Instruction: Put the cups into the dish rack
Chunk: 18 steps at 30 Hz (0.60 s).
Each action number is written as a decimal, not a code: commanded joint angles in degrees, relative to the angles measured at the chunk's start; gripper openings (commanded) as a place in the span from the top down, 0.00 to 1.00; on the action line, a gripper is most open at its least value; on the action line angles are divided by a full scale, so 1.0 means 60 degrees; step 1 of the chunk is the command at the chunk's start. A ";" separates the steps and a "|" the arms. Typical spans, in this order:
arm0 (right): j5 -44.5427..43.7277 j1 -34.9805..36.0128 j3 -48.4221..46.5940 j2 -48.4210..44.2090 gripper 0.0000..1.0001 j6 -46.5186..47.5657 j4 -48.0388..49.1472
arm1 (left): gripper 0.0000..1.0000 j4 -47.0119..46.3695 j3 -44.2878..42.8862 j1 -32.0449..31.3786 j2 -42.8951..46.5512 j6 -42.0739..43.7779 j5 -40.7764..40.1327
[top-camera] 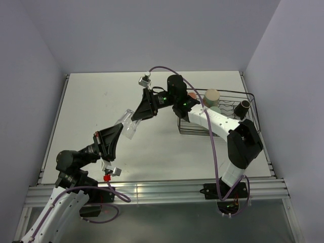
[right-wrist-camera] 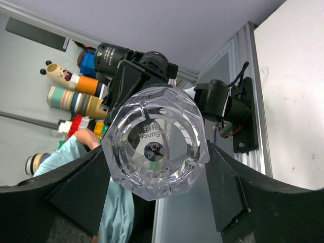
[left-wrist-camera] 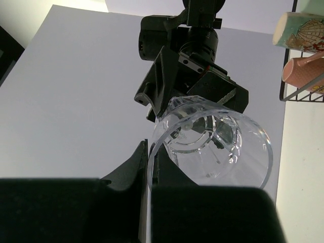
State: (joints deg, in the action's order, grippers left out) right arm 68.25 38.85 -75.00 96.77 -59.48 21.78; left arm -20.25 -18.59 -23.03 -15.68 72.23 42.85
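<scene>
A clear glass (top-camera: pixel 130 129) hangs in mid-air over the table's middle, between both arms. My left gripper (top-camera: pixel 122 128) is shut on its rim, one finger inside and one outside; the left wrist view shows the rim pinched at my left gripper (left-wrist-camera: pixel 147 147) and the clear glass (left-wrist-camera: pixel 217 147) lying tilted beyond. My right gripper (right-wrist-camera: pixel 157 152) brackets the faceted base of the clear glass (right-wrist-camera: pixel 154 147), and its fingers (right-wrist-camera: pixel 228 187) rest against both sides. The black wire dish rack (top-camera: pixel 251 101) at the right holds a cream patterned mug (top-camera: pixel 211 96), a dark brown cup (top-camera: pixel 244 106) and a pinkish mug (left-wrist-camera: pixel 304 68).
The right arm (top-camera: pixel 217 121) reaches across the rack's near side. Aluminium rails (top-camera: pixel 162 190) run along the table's near edge. A raised rim (top-camera: pixel 65 101) borders the table on the left, and walls close in at the back and on both sides.
</scene>
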 commanded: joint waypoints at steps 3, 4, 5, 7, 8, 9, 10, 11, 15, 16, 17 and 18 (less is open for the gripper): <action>0.0329 0.0087 -0.0551 -0.0381 0.63 0.0128 0.0354 | 0.81 0.0108 -0.0183 -0.0015 -0.0038 0.0354 0.0270; 0.0344 0.0087 -0.0566 -0.0396 0.69 0.0230 0.0325 | 0.77 0.0137 -0.0169 -0.0015 -0.0038 0.0413 0.0285; 0.0359 0.0073 -0.0595 -0.0440 0.72 0.0318 0.0194 | 0.73 0.0167 -0.0168 -0.0015 -0.0052 0.0457 0.0285; 0.0359 0.0073 -0.0610 -0.0498 0.81 0.0581 0.0018 | 0.52 0.0167 -0.0168 -0.0015 -0.0067 0.0472 0.0241; 0.0359 0.0073 -0.0596 -0.0528 0.84 0.0655 -0.0128 | 0.47 0.0167 -0.0212 -0.0015 -0.0067 0.0443 0.0212; 0.0373 0.0073 -0.0581 -0.0572 0.90 0.0714 -0.0187 | 0.40 0.0182 -0.0212 -0.0015 -0.0081 0.0414 0.0197; 0.0373 0.0058 -0.0566 -0.0601 0.93 0.0831 -0.0231 | 0.36 0.0182 -0.0227 -0.0015 -0.0082 0.0399 0.0183; 0.0373 0.0044 -0.0581 -0.0630 0.96 0.0890 -0.0362 | 0.32 0.0196 -0.0227 -0.0015 -0.0067 0.0428 0.0182; 0.0271 -0.0205 -0.0785 -0.0747 1.00 0.1402 -0.0978 | 0.17 0.0328 -0.0315 -0.0015 -0.0052 0.0443 0.0095; 0.0271 -0.0380 -0.0829 -0.0777 1.00 0.1447 -0.1008 | 0.15 0.0357 -0.0358 -0.0015 -0.0052 0.0428 0.0051; 0.0256 -0.0497 -0.0902 -0.0806 1.00 0.1462 -0.1037 | 0.14 0.0372 -0.0402 -0.0015 -0.0052 0.0385 -0.0007; 0.0227 -0.0600 -0.0961 -0.0821 1.00 0.1491 -0.1095 | 0.12 0.0387 -0.0403 -0.0015 -0.0023 0.0355 -0.0066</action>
State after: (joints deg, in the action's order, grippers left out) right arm 69.45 37.58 -76.64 96.12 -52.82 15.18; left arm -18.17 -18.68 -23.07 -15.86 74.30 42.59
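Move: The clear glass is in the air between the hands, already held by both. Its middle is about 3 cm to the right and 1 cm ahead of the left hand, which pinches the rim wall, and about 3 cm left and 2 cm back of the right hand, which grips the base. From the right hand, the dish rack's middle lies roughly 39 cm right, 20 cm ahead and 27 cm down; in the rack, the patterned mug is some 4 cm beyond its middle and the brown cup about 14 cm right of it. The left fingers spread from shut to nearly wide open and let go of the glass's rim, while that hand stays almost in place, sinking only about half a centimetre, with its open fingers still facing the rim. The right hand keeps its grip round the base with its opening unchanged, dips and eases slightly left-free, then right at the very end begins to draw the glass away from the left hand, ending about 1 cm to the right and a little forward. ##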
